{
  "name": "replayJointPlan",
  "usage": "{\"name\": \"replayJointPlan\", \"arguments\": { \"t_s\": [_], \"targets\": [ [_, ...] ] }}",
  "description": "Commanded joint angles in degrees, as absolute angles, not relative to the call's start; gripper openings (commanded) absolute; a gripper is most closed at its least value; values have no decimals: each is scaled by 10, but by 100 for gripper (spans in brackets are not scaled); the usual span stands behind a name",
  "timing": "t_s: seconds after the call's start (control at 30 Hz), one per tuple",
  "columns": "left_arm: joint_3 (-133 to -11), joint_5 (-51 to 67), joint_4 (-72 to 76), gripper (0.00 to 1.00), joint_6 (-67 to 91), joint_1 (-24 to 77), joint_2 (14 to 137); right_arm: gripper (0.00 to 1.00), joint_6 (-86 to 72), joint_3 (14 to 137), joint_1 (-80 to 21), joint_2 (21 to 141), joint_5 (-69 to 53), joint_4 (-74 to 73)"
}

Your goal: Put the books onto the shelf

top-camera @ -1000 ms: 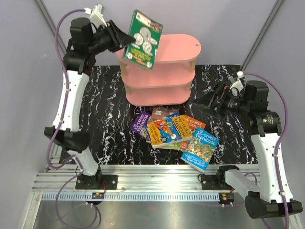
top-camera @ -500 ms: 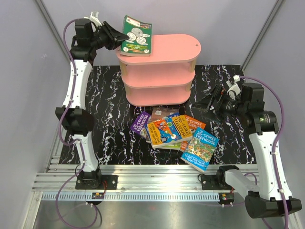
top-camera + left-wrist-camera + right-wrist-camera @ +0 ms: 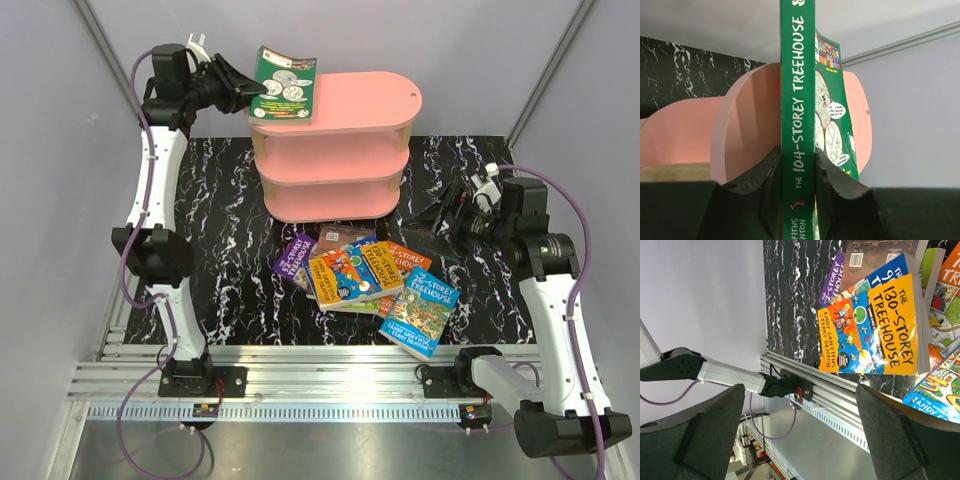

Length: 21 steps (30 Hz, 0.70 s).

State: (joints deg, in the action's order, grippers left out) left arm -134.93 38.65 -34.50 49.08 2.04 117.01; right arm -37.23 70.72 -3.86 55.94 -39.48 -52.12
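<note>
My left gripper (image 3: 244, 94) is shut on the spine of a green book (image 3: 284, 84), "The 104-Storey Treehouse". It holds the book nearly flat over the left end of the top board of the pink shelf (image 3: 365, 100). In the left wrist view both fingers (image 3: 769, 175) press the green spine (image 3: 798, 100), with the pink board (image 3: 747, 125) just behind. Several more books (image 3: 365, 275) lie in a loose pile in front of the shelf. My right gripper (image 3: 442, 216) hangs open right of the pile. Its wrist view shows the jaws (image 3: 800, 387) wide apart, and an orange book (image 3: 875, 330) beyond them.
The black marbled table top (image 3: 225, 200) carries the shelf and the pile. An aluminium rail (image 3: 330, 365) with both arm bases runs along the near edge. Grey walls close in the back and sides. A blue book (image 3: 421, 312) sticks out at the pile's right.
The left arm has brought the green book down from a tilted, raised pose to nearly flat over the shelf's top left end. The right gripper has come down a little.
</note>
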Motion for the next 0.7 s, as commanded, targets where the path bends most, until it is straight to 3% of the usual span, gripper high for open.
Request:
{"name": "replayJointPlan", "arguments": {
  "t_s": [0.0, 0.03, 0.07, 0.17, 0.2, 0.23, 0.27, 0.3, 0.43, 0.67],
  "targets": [
    [-1335, 406, -371, 16, 460, 18, 1124, 100, -374, 701, -43, 546, -388, -504],
    [-1333, 404, -373, 22, 458, 18, 1122, 100, -374, 699, -42, 544, -388, -503],
    [-1334, 395, -375, 38, 457, 18, 1115, 100, -374, 699, -43, 544, -388, -504],
    [-1333, 380, -391, 51, 452, 19, 1104, 100, -375, 695, -42, 540, -387, -506],
    [-1333, 370, -398, 63, 450, 18, 1096, 100, -375, 694, -43, 538, -387, -506],
    [-1332, 366, -401, 68, 449, 18, 1093, 100, -376, 692, -43, 536, -387, -507],
    [-1330, 360, -403, 78, 447, 18, 1090, 100, -378, 691, -42, 535, -386, -505],
    [-1329, 361, -403, 99, 446, 18, 1089, 100, -380, 689, -43, 534, -388, -505],
    [-1334, 360, -431, 99, 441, 13, 1092, 100, -384, 679, -42, 530, -392, -503],
    [-1300, 229, -554, 99, 376, -21, 1036, 100, -384, 654, -43, 528, -386, -505]
  ]
}}
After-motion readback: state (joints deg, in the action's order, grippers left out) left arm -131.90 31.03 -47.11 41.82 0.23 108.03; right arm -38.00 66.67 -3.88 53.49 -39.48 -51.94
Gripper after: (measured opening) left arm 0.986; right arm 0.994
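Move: The green book, already over the left end of the shelf top, is still pinched by its spine in the left hand, its middle about 6 cm to the hand's right and 1 cm ahead. The shelf top's middle lies roughly 15 cm right, 3 cm back and 3 cm below. Down on the table, the yellow 130-Storey book is some 26 cm back, 21 cm right and 37 cm below. From the right hand, the shelf top's middle is about 27 cm ahead, 16 cm left and 6 cm above. The green book is let go on the left end of the shelf top: the left fingers spread from their grip on its spine to fully open as the hand draws back towards the base about 4 cm. The hand rises a little on the way and dips again, then swings some 4 cm left, clear of the spine, the wrist turning roughly 10 degrees with its left side rising and counter-clockwise. ##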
